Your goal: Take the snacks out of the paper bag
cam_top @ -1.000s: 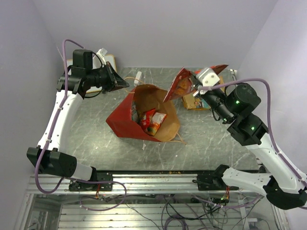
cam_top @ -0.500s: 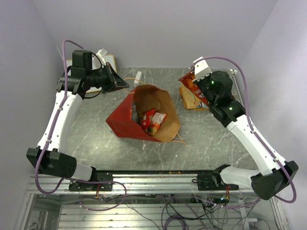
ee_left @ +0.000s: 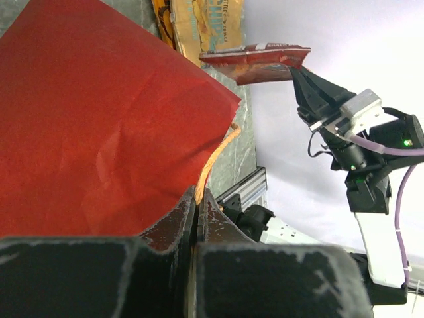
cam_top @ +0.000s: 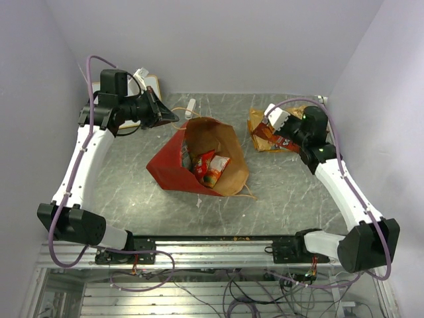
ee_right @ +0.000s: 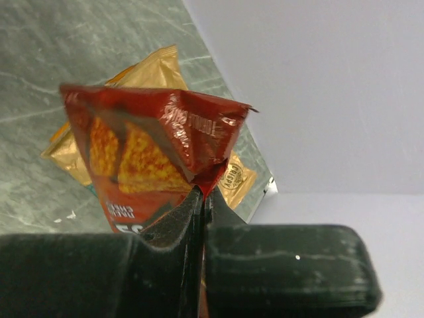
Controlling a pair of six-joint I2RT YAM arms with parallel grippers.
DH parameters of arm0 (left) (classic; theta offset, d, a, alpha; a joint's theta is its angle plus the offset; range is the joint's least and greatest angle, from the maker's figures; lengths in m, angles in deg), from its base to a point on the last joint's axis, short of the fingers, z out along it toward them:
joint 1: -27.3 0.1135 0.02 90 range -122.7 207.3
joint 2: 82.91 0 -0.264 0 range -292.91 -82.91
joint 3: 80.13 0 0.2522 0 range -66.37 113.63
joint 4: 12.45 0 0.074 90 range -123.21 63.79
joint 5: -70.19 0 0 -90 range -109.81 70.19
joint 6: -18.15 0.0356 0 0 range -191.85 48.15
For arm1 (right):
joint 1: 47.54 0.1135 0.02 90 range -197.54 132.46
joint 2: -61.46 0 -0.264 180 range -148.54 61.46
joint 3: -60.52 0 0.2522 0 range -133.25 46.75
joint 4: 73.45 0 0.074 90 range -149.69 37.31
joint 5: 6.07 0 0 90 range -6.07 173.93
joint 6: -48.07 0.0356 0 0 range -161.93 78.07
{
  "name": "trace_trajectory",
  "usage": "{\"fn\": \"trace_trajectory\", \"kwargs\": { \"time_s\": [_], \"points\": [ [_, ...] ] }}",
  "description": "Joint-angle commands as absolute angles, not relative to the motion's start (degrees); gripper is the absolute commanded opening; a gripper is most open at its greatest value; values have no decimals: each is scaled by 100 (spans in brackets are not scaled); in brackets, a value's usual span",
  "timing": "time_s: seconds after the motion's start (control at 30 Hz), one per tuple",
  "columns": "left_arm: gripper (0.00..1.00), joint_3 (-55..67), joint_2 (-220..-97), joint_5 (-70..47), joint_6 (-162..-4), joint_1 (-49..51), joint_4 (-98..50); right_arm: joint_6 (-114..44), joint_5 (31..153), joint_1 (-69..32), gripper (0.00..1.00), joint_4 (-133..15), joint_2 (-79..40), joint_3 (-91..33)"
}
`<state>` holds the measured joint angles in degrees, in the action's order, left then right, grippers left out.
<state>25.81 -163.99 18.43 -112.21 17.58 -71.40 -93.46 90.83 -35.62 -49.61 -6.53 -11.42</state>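
Note:
The paper bag (cam_top: 169, 165) lies on its side mid-table, red outside, brown inside, mouth toward the right. Inside it lie red and orange snacks (cam_top: 209, 167). At the bag's back left corner my left gripper (cam_top: 172, 118) is shut on the bag's tan cord handle (ee_left: 213, 161), which runs up from between the tips (ee_left: 197, 193) beside the red bag wall (ee_left: 93, 119). My right gripper (cam_top: 268, 128) is shut on a red snack packet (ee_right: 142, 149) by its top corner, held low over orange packets (cam_top: 264, 142) at the back right.
A white and tan object (cam_top: 146, 79) stands at the back left corner and a small white piece (cam_top: 191, 106) lies behind the bag. Walls close in on three sides. The aluminium rail (cam_top: 212, 246) runs along the near edge.
My right arm has swung the red packet away from above the bag's right rim, to the right and down over the orange packets at the back right. The left arm and bag have stayed still.

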Motion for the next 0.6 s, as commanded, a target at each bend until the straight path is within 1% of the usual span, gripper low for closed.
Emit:
{"fn": "trace_trajectory", "kwargs": {
  "time_s": [0.0,0.2,0.4,0.57],
  "points": [
    [7,2854,-16540,2040,-11126,1798,-7110,-10387,10188,-3911,0,-4963,-1057,-1333],
    [7,2914,-16639,2051,-11043,1798,-7226,-11088,10027,-4038,0,-4789,-1461,-1382],
    [7,2909,-16703,2098,-11055,1798,-7173,-11694,10248,-4091,0,-4409,-1955,-1630],
    [7,3003,-16783,2093,-11043,1798,-7206,-11916,10031,-4093,0,-4543,-2299,-1740]
  ]
}}
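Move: Just beyond the right hand, whose shut fingers already hold the red chip bag by its top, the pile of gold and orange snacks lies on the table about 7 cm ahead, some 3 cm to the right and 22 cm below. The paper bag stands roughly 20 cm to this hand's left, 8 cm back and 15 cm lower. From the left hand, the pile is about 14 cm ahead, 28 cm right and 30 cm down. Lowering the pinched red chip bag towards the snack pile, the right hand sinks about 7 cm, fastest at first, and eases some 4 cm forward. Its wrist tips down a little, drops its left side by about 15 degrees and swings counter-clockwise about as much. Its fingers stay shut on the bag, and the left hand keeps hold of the paper bag's handle. ##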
